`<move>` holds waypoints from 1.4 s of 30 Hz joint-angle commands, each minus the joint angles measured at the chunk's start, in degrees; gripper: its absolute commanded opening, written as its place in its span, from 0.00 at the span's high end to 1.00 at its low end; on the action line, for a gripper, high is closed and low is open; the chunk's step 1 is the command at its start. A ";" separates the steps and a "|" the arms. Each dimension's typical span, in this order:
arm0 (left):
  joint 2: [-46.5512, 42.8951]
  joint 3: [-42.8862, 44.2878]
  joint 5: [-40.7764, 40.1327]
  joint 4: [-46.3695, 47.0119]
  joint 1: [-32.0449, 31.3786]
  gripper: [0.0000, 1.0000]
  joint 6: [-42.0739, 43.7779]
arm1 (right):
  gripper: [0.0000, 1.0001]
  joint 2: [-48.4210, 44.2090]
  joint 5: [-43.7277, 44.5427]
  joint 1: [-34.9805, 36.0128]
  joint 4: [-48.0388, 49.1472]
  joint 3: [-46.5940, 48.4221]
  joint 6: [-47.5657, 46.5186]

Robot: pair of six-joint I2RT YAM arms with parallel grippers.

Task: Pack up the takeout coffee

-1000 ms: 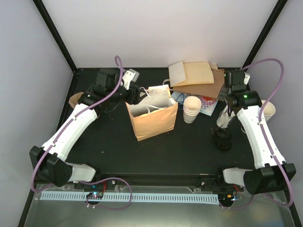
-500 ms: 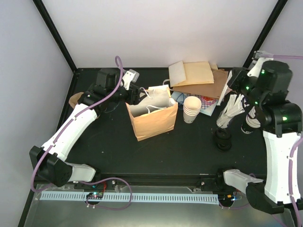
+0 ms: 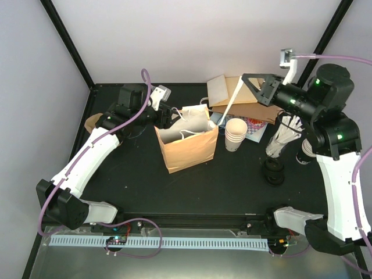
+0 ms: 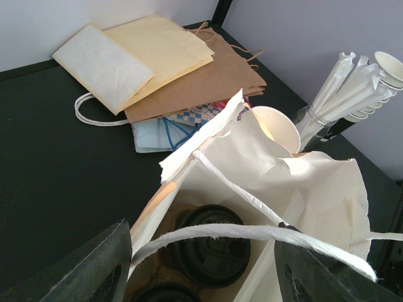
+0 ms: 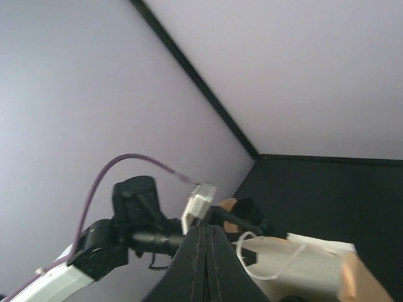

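The brown paper bag [image 3: 186,148] stands open mid-table. In the left wrist view I look down into the bag [image 4: 302,189], where the takeout coffee's black lid [image 4: 211,245] shows at the bottom. A second black lid [image 4: 160,294] peeks in at the frame's lower edge. My left gripper [image 3: 167,116] is open at the bag's back-left rim, and the white handle cord [image 4: 252,231] runs between the fingers [image 4: 82,270]. My right gripper [image 3: 247,81] is raised behind the bag's right side, shut on a white wrapped straw [image 3: 229,104] that slants down toward the bag's mouth.
A stack of lidless cream cups [image 3: 235,135] stands right of the bag. A holder of wrapped straws [image 3: 279,139] and a pile of black lids [image 3: 274,172] sit further right. Flat paper bags [image 3: 241,93] lie at the back. A brown tray [image 3: 92,122] is at far left.
My right arm has lifted from the straw holder and swung left and up, carrying a straw toward the bag. The left arm and the bag have not moved.
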 commanded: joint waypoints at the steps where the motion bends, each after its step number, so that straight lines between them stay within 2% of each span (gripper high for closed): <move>1: -1.37 2.07 0.02 0.03 0.29 0.35 -0.30 | 0.99 2.15 -2.23 4.73 7.43 0.11 2.68; 10: -1.43 2.28 -0.26 -0.31 0.30 0.35 -0.54 | 0.99 8.75 3.28 16.02 13.63 1.57 1.47; 19: -1.49 2.24 -1.43 -0.88 0.30 0.35 -0.46 | 0.99 8.17 6.57 21.30 25.38 -11.62 2.87; 33: -0.63 3.04 -2.50 -1.09 0.32 0.35 -1.93 | 0.99 4.05 13.40 28.46 49.06 -35.42 12.55; 35: -0.74 3.02 -2.54 -1.00 0.33 0.35 -1.93 | 0.93 2.29 16.74 28.45 48.36 -38.08 12.42; 36: -0.68 3.03 -2.52 -1.00 0.33 0.35 -1.94 | 0.84 1.13 18.39 28.43 47.49 -39.16 11.80; 38: -0.87 3.06 -2.52 -1.00 0.31 0.35 -1.94 | 0.49 -1.31 22.05 28.42 44.77 -40.97 10.07; 39: -0.92 3.02 -2.51 -1.07 0.30 0.35 -1.95 | 0.40 -2.33 24.51 28.43 42.39 -41.27 8.69; 40: -0.92 3.06 -2.43 -1.07 0.30 0.35 -1.88 | 0.37 -3.14 26.73 28.45 39.35 -40.94 7.12; 42: -1.01 3.14 -2.30 -1.11 0.28 0.35 -1.86 | 0.36 -3.87 30.51 28.39 31.61 -38.54 3.64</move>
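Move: The right hand holds a straw high up; the open paper bag it is meant for stands about 15 cm to its left, some 6 cm farther out and roughly 42 cm below. The white cup stack is nearly under this hand, about 7 cm out and 1 cm right; the straw jar is some 20 cm right and 5 cm out. From the left hand the bag is about 6 cm right, level in reach, and 20 cm below. The right hand carries the straw left towards the open paper bag, passing high over the cup stack, level at first and then slanting down, about 17 cm across and 15 cm down in all, while the hand swings some 20 degrees counter-clockwise. Near the low end, beside the bag's mouth and facing the left gripper, its shut fingers spread wide and let go of the straw, and the hand eases back right by about 4 cm, losing part of that turn. ##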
